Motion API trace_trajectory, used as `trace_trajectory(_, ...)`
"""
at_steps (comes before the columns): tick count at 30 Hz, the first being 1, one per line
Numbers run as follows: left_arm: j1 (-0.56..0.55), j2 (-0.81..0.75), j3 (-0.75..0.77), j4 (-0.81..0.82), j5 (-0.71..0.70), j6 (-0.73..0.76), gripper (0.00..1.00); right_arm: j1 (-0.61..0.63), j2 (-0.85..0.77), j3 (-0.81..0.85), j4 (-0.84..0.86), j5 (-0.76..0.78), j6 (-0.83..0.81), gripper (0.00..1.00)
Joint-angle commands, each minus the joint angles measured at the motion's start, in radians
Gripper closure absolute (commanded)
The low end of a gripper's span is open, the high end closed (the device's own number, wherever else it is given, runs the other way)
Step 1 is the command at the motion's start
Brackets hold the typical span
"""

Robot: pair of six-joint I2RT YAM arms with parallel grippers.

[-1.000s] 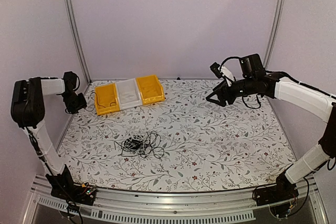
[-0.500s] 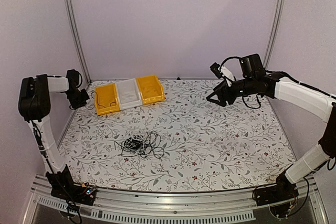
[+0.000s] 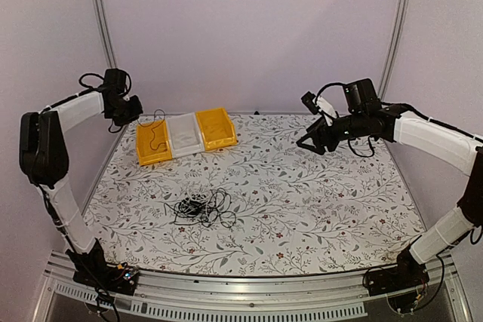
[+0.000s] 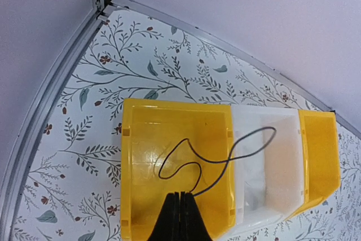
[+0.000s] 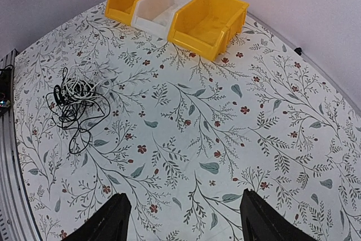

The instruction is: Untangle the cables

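A tangle of thin cables (image 3: 202,207), mostly black with some white, lies on the flowered table left of centre; the right wrist view has the tangle (image 5: 73,97) at its left. My left gripper (image 3: 136,105) is raised above the left yellow bin (image 3: 154,159), shut on a single thin black cable (image 3: 155,135) that dangles in loops over the bin. In the left wrist view this cable (image 4: 225,152) curls out from the closed gripper (image 4: 181,196). My right gripper (image 3: 308,141) hangs open above the table's right half, nothing between its fingers (image 5: 115,218).
Three bins stand in a row at the back left: the left yellow bin (image 4: 141,111), a white bin (image 3: 184,147) and a right yellow bin (image 3: 219,141). Aluminium frame posts (image 3: 104,28) rise at the back corners. A metal rail (image 4: 39,122) edges the table.
My left arm has swung up and back from the table's left edge to above the left yellow bin, its jaws closing; a black cable now hangs from it. The right arm has stayed still.
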Motion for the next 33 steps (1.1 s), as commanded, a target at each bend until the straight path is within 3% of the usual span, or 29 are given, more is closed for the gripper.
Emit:
trace_trajectory(1, -0.029, 0.074, -0.004, -0.002, 0.011, -0.033, 1.00, -0.006, 0.028, 0.038, 0.016, -0.017, -0.003, 0.29)
trace_trajectory(6, -0.048, 0.154, 0.033, -0.002, -0.050, -0.023, 1.00, -0.005, 0.026, 0.032, 0.013, -0.017, -0.002, 0.29)
trace_trajectory(11, -0.058, 0.248, 0.135, -0.138, -0.182, -0.004, 1.00, -0.006, 0.000, -0.001, 0.014, -0.010, -0.002, 0.29)
trace_trajectory(17, -0.060, 0.188, 0.086, -0.187, -0.310, -0.047, 1.00, -0.005, -0.023, -0.025, 0.019, 0.003, -0.008, 0.29)
trace_trajectory(24, -0.065, 0.187, 0.068, -0.126, -0.150, -0.043, 1.00, -0.006, -0.005, -0.012, 0.026, -0.007, -0.010, 0.29)
trace_trajectory(27, -0.074, 0.251, 0.134, -0.159, -0.112, -0.052, 0.99, -0.005, 0.008, 0.002, 0.023, -0.012, -0.009, 0.29)
trace_trajectory(33, -0.091, 0.225, 0.197, -0.233, -0.207, -0.056, 0.65, -0.006, 0.025, 0.011, 0.015, -0.012, -0.019, 0.29)
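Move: The left hand still holds the free cable by its end; the left yellow bin it goes to has its middle about 13 cm below the fingers, some 2 cm ahead and 5 cm to the right, with the rest of the cable already hanging in. The white bin's middle is about 5 cm ahead and 15 cm to the right, the right yellow bin's about 8 cm ahead and 25 cm right. From the right hand, the left yellow bin is about 19 cm ahead, 46 cm left and 18 cm below. Still pinching the cable end, the left hand lowers it about 10 cm into the left yellow bin while the fingers tip some 15 degrees steeper. Low down it drifts a couple of centimetres left and slightly back, rises about a centimetre, then eases back right, forward and down as the fingers open roughly a quarter of their range and let go of the cable. ##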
